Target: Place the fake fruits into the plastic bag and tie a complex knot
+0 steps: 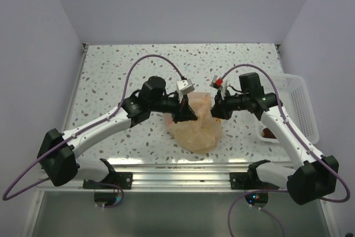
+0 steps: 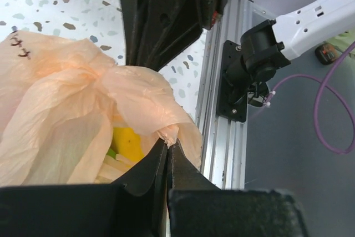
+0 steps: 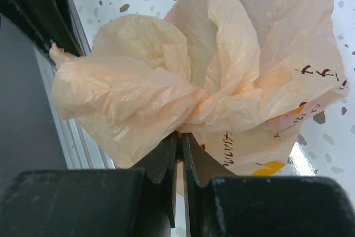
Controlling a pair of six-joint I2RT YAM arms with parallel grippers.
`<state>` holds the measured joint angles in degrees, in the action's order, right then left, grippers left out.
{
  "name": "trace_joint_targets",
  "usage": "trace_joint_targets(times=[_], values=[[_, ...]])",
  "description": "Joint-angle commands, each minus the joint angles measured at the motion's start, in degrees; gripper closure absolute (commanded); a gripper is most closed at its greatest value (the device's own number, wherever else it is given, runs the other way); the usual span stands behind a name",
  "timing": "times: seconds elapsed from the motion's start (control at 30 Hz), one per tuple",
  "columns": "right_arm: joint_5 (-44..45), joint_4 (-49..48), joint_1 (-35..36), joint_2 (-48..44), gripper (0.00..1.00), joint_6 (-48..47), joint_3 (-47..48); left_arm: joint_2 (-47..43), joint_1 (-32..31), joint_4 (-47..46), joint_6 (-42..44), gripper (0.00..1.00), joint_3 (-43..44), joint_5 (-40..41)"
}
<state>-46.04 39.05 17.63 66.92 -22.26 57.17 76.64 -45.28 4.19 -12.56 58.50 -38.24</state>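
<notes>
The plastic bag lies between the two arms, pale peach and crinkly, with printed marks. Inside it, through a gap, I see fake fruits: a yellow piece and a bit of green. My left gripper is shut on a pinched tip of the bag's plastic at the bag's left top. Opposite it, my right gripper is shut on gathered plastic where the folds bunch together, at the bag's right top. Whether that bunch is a knot I cannot tell.
A white perforated basket stands at the right edge of the table, with a dark brownish piece at its near end. The aluminium rail runs along the near edge. White walls enclose the speckled table.
</notes>
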Motion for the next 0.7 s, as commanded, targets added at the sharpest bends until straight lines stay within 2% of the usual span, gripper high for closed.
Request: trace_joint_targets(times=[0.0, 0.3, 0.67], values=[[1.03, 2.25, 0.21, -1.7, 1.0, -1.73, 2.69, -0.17, 2.03, -0.14, 1.92, 1.0, -0.31, 2.98], [3.24, 10.61, -3.9, -3.72, 1.0, -9.46, 4.0, -1.5, 11.17, 1.26, 10.79, 1.0, -7.35, 10.54], [4.99, 14.13, -12.26, -2.14, 1.0, -17.73, 4.45, -2.02, 18.55, 1.53, 17.12, 1.0, -10.51, 13.28]])
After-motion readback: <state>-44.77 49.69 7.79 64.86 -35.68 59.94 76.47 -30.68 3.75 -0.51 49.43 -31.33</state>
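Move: Both hands already pinch the bag's gathered ends, close together over it. The half-made knot lies roughly 4 cm ahead, 3 cm right and 9 cm below the left fingers; from the right fingers it is some 5 cm left, 1 cm ahead and 5 cm down. The fruit-filled bag body sits about 3 cm ahead, 1 cm right and 17 cm below the left hand. Keeping its pinch on the bag end just caught, the left hand draws it out of the half-made knot, forward, left and down in one sweep, about 8 cm each way, turning some 15 degrees counter-clockwise as its fingers tip a little further down. The right hand, still shut on the other end, pulls the opposite way, starting slowly and ending about 5 cm to the right at nearly the same height, so the two ends are drawn apart across the bag's neck to tighten the knot. ##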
